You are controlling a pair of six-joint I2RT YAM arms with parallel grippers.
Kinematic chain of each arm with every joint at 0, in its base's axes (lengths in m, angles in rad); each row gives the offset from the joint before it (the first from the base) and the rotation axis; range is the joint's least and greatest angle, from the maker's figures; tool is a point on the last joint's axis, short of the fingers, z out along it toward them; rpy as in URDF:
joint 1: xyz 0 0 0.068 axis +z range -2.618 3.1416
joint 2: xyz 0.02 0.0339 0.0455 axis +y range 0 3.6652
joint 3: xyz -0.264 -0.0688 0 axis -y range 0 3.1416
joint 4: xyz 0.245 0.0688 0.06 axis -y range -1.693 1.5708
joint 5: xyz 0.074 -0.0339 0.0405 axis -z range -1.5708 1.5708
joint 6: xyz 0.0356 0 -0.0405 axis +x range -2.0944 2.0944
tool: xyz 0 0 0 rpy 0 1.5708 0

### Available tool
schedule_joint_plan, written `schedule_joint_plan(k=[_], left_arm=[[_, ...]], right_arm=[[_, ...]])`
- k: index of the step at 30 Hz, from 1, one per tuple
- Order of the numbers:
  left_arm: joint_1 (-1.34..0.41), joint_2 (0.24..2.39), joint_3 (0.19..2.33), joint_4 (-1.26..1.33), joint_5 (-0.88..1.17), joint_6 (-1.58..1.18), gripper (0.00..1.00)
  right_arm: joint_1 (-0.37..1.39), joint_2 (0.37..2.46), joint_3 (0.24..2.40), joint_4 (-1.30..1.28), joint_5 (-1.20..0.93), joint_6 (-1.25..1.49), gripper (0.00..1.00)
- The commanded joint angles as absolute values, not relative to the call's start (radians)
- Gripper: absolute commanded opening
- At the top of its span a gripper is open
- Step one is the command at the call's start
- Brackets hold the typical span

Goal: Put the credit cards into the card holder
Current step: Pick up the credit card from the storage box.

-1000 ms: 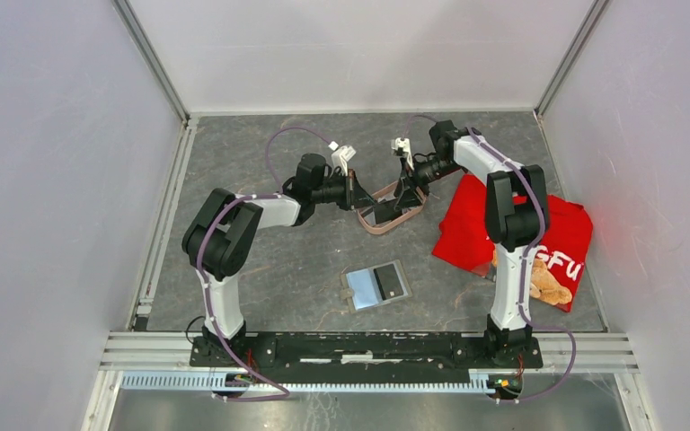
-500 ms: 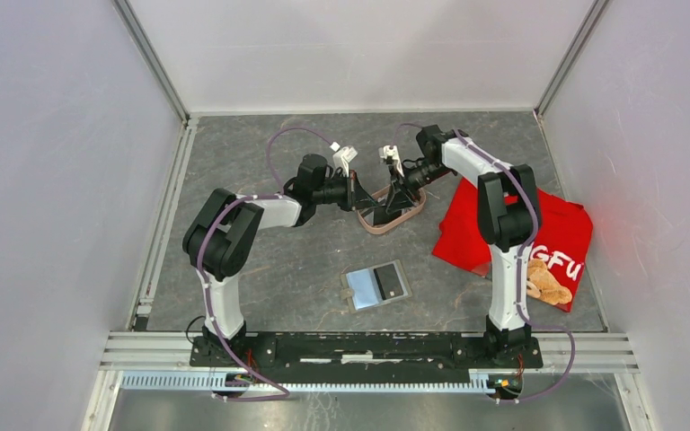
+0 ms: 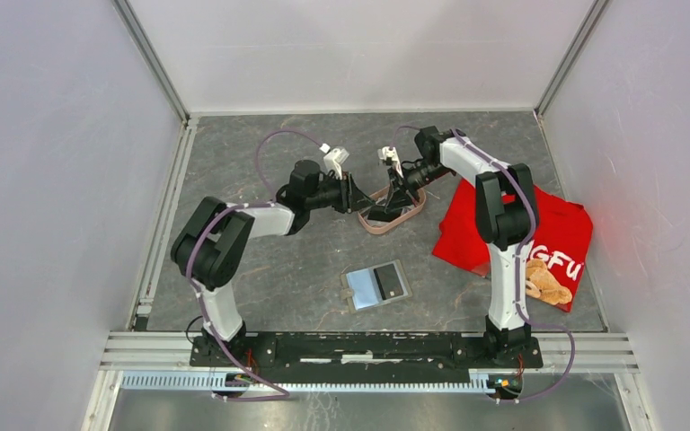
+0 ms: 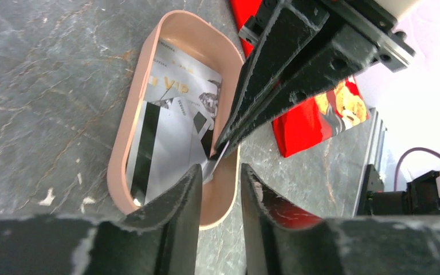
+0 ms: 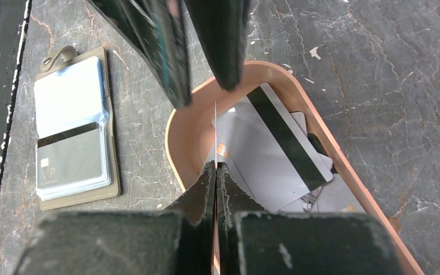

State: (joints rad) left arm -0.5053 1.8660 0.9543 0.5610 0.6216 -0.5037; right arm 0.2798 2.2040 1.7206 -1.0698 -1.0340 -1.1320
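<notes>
The card holder (image 3: 376, 285) lies open on the table near the front, with a dark card in one pocket; it also shows in the right wrist view (image 5: 74, 152). Several silvery credit cards (image 5: 275, 149) lie in the pink oval tray (image 3: 386, 228). My right gripper (image 5: 215, 167) is shut on one thin card (image 5: 215, 129), seen edge-on, held over the tray's near end (image 5: 177, 143). My left gripper (image 4: 220, 172) is slightly open and empty, its tips just short of that card's corner (image 4: 217, 160). The two grippers (image 3: 366, 201) (image 3: 393, 197) face each other over the tray.
A red shirt (image 3: 467, 235) with a bear print lies right of the tray, under the right arm, and shows in the left wrist view (image 4: 309, 123). Grey walls close in the table on three sides. A metal rail runs along the front.
My right gripper has moved left, over the tray. My left arm's elbow has swung a little to the left while its gripper stays at the tray's left end.
</notes>
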Motion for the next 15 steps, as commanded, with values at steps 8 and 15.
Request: schedule_joint_plan(k=[8,15], left_arm=[[-0.495,1.482,0.645,1.006,0.431,-0.356,0.78],[-0.496,1.284,0.485,1.062,0.441,-0.609,1.00]], right_arm=[[0.275,1.945,1.618,-0.835,-1.005,-1.015,0.00],[0.259,1.636,1.434,-0.594,-0.977,-0.781,0.00]])
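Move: The black card is already pinched by the right fingers, its middle about 3 cm left of that hand and 2 cm lower; from the left hand it lies some 4 cm right and just below. The storage box's middle is about 5 cm under the right hand and 2 cm left, with a loose white striped card lying in it some 5 cm left of the hand. The card holder lies open roughly 18 cm back and 6 cm left of the right hand. The black card, kept pinched by its edge in the shut right fingers, is raised about 9 cm almost straight up out of the storage box, slowly at first and then faster, the right wrist turning some 20 degrees. The left fingers, already parted around the card's far end, spread wide as that hand clears off upward about 13 cm, also going left and back. ##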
